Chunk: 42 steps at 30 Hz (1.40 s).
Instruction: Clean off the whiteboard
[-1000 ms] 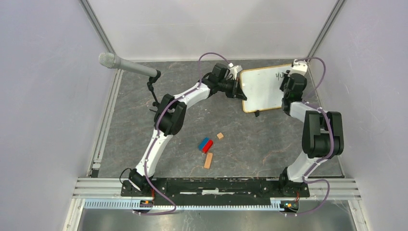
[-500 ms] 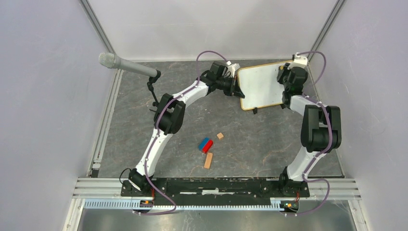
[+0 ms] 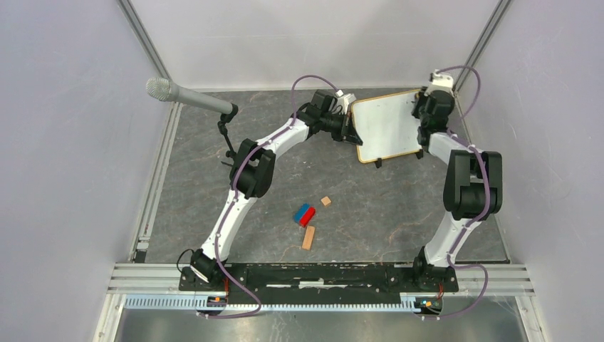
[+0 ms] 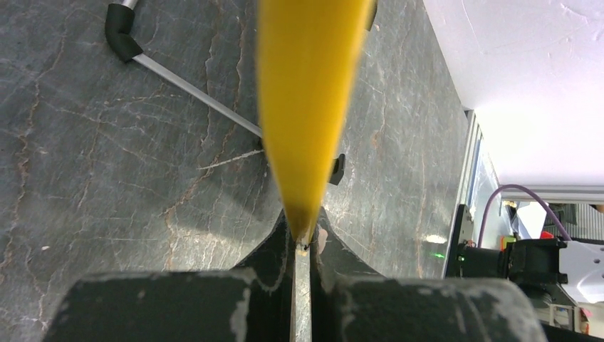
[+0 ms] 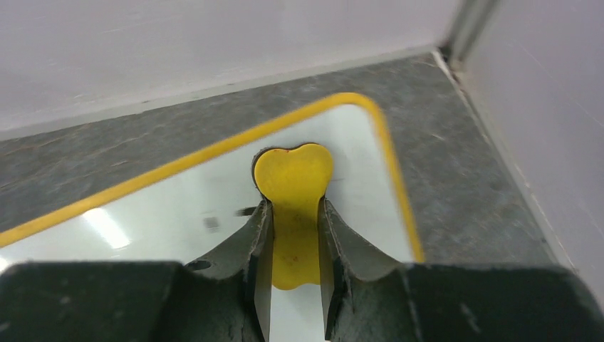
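Observation:
The whiteboard (image 3: 384, 127) stands tilted at the far right of the table, its face white inside a yellow-tan frame. My left gripper (image 3: 351, 132) is shut on its left edge; the left wrist view shows the frame edge (image 4: 310, 85) pinched between the jaws of the left gripper (image 4: 305, 231). My right gripper (image 3: 429, 112) is shut on a yellow bone-shaped eraser (image 5: 293, 178), which presses on the board face (image 5: 142, 228) near its far right corner. A faint dark smudge (image 5: 242, 211) lies just left of the eraser.
A microphone (image 3: 189, 98) on a small stand sits at the far left. A red-and-blue block (image 3: 305, 214), a small wooden cube (image 3: 325, 201) and a wooden bar (image 3: 308, 237) lie mid-table. The board's wire leg with a black foot (image 4: 121, 32) rests on the table. Walls close in on the right and at the back.
My right gripper has slid the eraser up to the board's far right corner. The handwriting seen there a second ago no longer shows. The board has shifted slightly away and left.

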Available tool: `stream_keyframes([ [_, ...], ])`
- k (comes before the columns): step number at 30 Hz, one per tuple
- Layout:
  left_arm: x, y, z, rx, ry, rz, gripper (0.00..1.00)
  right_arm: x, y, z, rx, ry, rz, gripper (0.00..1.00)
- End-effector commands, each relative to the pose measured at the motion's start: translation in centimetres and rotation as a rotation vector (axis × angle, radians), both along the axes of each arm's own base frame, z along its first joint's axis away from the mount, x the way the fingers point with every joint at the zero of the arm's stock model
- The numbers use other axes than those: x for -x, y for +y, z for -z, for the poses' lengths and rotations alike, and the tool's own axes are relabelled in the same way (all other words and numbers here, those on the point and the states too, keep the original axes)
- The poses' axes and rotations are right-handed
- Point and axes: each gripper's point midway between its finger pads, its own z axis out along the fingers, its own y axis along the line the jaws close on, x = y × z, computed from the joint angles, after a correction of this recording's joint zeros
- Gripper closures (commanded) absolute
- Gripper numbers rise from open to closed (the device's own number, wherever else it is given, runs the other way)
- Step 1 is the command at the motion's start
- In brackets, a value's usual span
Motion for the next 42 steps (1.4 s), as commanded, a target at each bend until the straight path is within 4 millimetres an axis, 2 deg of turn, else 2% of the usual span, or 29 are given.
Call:
stream_keyframes([
  [1,0.9,0.9,4.2,-0.100,0.053,0.009,0.98,-1.8,9.8,-2.4,0.054,-0.007,-0.236,0.91],
  [3,1.0,0.9,4.2,-0.101,0.054,0.009,0.98,-2.6,9.7,-2.3,0.029,-0.004,-0.234,0.92],
  [7,1.0,0.9,4.4,-0.102,0.054,0.011,0.98,-3.0,7.1,-1.0,-0.005,0.025,-0.163,0.92],
  [9,1.0,0.9,4.4,-0.103,0.055,0.010,0.98,-2.7,3.7,0.1,-0.047,0.041,-0.095,0.92],
  [14,1.0,0.9,4.4,-0.104,0.054,0.010,0.98,-1.6,-1.0,3.3,-0.109,0.106,0.016,0.92],
  [16,0.9,1.0,4.4,-0.103,0.052,0.010,0.98,-1.2,-2.0,3.9,-0.124,0.119,0.041,0.92],
  [19,0.9,1.0,4.4,-0.105,0.053,0.009,0.98,-0.9,-2.0,4.2,-0.130,0.126,0.039,0.92],
  [22,0.9,1.0,4.5,-0.105,0.055,0.008,0.98,-1.0,-0.7,3.9,-0.129,0.122,0.000,0.92],
  [25,0.8,1.1,4.6,-0.105,0.057,0.005,0.98,-1.0,2.2,2.9,-0.091,0.114,-0.063,0.92],
  [27,0.8,1.0,4.5,-0.104,0.057,0.005,0.98,-0.9,5.3,2.3,-0.057,0.105,-0.125,0.92],
  [29,0.8,1.0,4.4,-0.103,0.055,0.006,0.98,-0.6,9.8,2.0,-0.018,0.104,-0.213,0.92],
  [31,0.8,1.0,4.4,-0.104,0.055,0.005,0.98,0.2,14.1,2.3,0.017,0.118,-0.286,0.92],
  [35,0.8,0.9,4.5,-0.105,0.054,0.004,0.98,2.2,20.3,3.2,0.040,0.141,-0.408,0.92],
  [38,0.8,1.0,4.5,-0.108,0.053,0.001,0.98,3.0,21.7,3.5,0.038,0.148,-0.435,0.92],
  [42,0.8,1.1,4.5,-0.110,0.052,-0.001,0.98,4.1,20.5,4.2,0.041,0.164,-0.394,0.92],
])
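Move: The eraser is already in my right hand, against the whiteboard near its far right corner, which is roughly 2 cm ahead and 4 cm right of that hand. I take it to the far left corner, about 24 cm left, 2 cm back and 1 cm higher. The board's middle is some 11 cm left, 8 cm back and 5 cm lower. From my left hand, at the board's left edge, the far left corner is about 14 cm ahead, 3 cm left and 7 cm up. I keep my grip on the eraser and scrub along the far part of the whiteboard: first about 8 cm left, rising a little forward with the slope, then back right some 11 cm. From there I sweep fast left roughly 23 cm towards the far left corner, the hand turning about 20 degrees counter-clockwise. My nearly shut left fingers stay at the board's left edge. ##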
